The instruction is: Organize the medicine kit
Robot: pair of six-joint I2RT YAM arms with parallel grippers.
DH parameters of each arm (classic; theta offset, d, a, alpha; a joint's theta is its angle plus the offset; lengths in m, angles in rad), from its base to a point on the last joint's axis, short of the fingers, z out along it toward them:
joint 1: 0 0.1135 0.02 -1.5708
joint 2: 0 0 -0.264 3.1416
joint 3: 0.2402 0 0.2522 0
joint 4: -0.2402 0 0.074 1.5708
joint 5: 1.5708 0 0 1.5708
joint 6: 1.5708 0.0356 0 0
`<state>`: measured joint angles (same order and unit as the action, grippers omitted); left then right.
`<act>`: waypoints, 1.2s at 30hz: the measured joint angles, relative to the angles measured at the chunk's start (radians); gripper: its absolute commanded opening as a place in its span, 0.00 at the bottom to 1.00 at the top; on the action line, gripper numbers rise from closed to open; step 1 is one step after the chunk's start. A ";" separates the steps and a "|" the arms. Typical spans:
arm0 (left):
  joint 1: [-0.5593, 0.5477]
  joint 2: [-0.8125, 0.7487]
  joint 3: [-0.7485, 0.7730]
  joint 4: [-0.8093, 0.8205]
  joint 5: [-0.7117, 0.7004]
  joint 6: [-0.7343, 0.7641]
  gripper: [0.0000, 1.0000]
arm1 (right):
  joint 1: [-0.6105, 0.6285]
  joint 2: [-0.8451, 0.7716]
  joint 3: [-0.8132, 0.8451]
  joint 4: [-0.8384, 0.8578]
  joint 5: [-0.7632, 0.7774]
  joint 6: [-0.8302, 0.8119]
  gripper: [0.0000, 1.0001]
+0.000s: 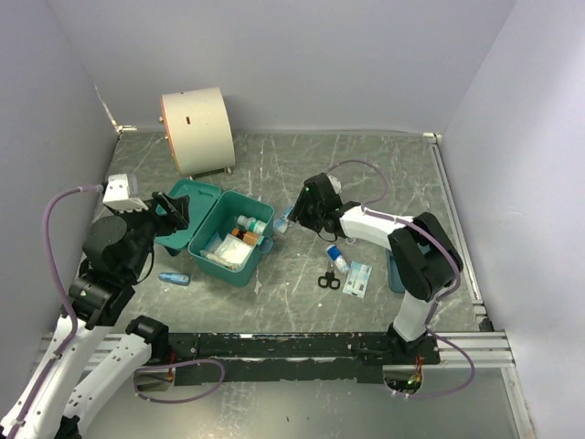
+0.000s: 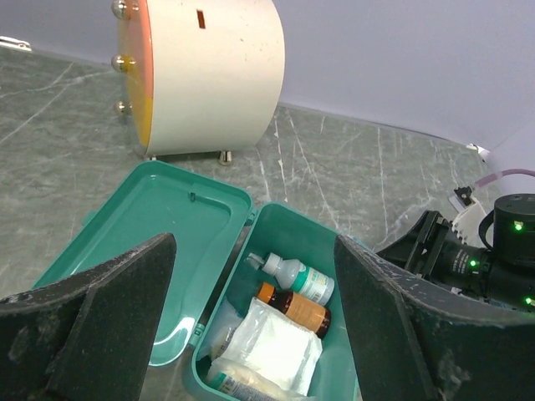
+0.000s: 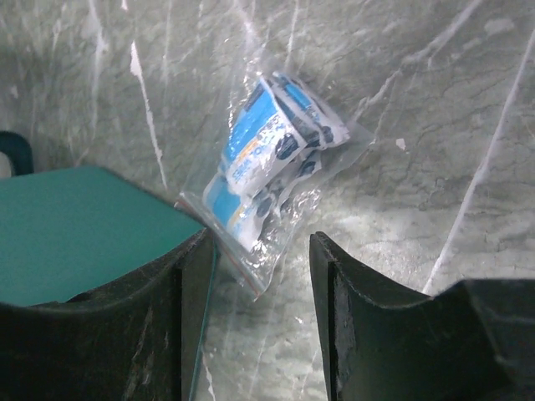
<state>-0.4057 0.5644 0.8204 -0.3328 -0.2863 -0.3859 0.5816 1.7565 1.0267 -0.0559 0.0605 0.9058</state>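
The medicine kit (image 1: 239, 262) lies open left of centre, its lid (image 1: 187, 203) folded back to the left. Inside it are a white bottle (image 2: 297, 278), an amber bottle (image 2: 294, 307) and a white gauze packet (image 2: 276, 347). My left gripper (image 1: 175, 208) hangs open above the lid and the box (image 2: 255, 251), holding nothing. My right gripper (image 1: 294, 219) is low beside the kit's right wall (image 3: 75, 225) and stands open (image 3: 259, 317). A clear plastic bag with a blue-and-white pack (image 3: 272, 159) lies on the table, its lower corner between the fingers, not pinched.
A cream drum (image 1: 196, 128) stands at the back left. A blue tube (image 1: 174, 278) lies in front of the kit. Black scissors (image 1: 329, 280), a small bottle (image 1: 336, 257) and a flat packet (image 1: 357, 279) lie by the right arm, with a blue tray (image 1: 395, 273) partly under it.
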 measured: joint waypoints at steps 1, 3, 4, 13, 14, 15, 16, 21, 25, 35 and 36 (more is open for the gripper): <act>0.000 -0.005 -0.009 0.004 -0.001 -0.003 0.87 | 0.000 0.011 0.002 0.003 0.007 0.011 0.49; 0.000 -0.020 -0.031 0.008 -0.002 -0.008 0.88 | 0.000 0.029 0.008 0.006 0.014 0.018 0.50; 0.000 -0.028 -0.041 0.009 -0.003 -0.008 0.88 | 0.000 0.040 0.013 0.006 0.016 0.019 0.50; 0.000 -0.034 -0.055 0.014 -0.009 -0.011 0.87 | 0.003 0.106 0.043 0.006 -0.005 0.021 0.46; 0.000 -0.034 -0.055 0.014 -0.010 -0.011 0.87 | 0.004 0.112 0.045 0.005 -0.008 0.022 0.44; 0.000 -0.034 -0.055 0.014 -0.012 -0.011 0.87 | 0.005 0.120 0.047 0.007 -0.011 0.025 0.41; 0.000 -0.035 -0.055 0.014 -0.016 -0.011 0.87 | 0.007 0.124 0.052 0.007 -0.014 0.026 0.37; 0.000 -0.035 -0.055 0.014 -0.025 -0.011 0.87 | 0.008 0.142 0.055 0.020 -0.016 0.042 0.05; 0.000 -0.035 -0.055 0.014 -0.026 -0.010 0.87 | 0.009 0.146 0.054 0.029 -0.005 0.052 0.00; 0.000 -0.035 -0.055 0.014 -0.028 -0.010 0.86 | 0.008 0.100 0.032 -0.016 0.023 -0.039 0.00; 0.000 -0.035 -0.055 0.014 -0.028 -0.010 0.86 | 0.007 0.084 0.027 -0.032 0.022 -0.055 0.00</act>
<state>-0.4057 0.5293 0.7650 -0.3187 -0.3145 -0.3962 0.5888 1.8404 1.0542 -0.0883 0.0822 0.8505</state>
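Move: The blue-and-white packet lies just beyond the right fingertips, about 2 cm ahead, 2 cm left and 4 cm below them. From this same hand, the open green box is roughly 14 cm left and 4 cm back, and the blue-capped bottle some 10 cm right and 9 cm back. From the idle left hand, the packet is about 12 cm ahead, 24 cm right and 30 cm down. The right hand, fingers half open and slanting down, sinks about 4 cm onto the packet, drifting just a centimetre or so forward and left, then shuts fully and pinches the clear wrapper at its near edge. With the fingers kept shut, it draws back and to the right by roughly 2 cm in all and starts to rise, less than a centimetre so far. ##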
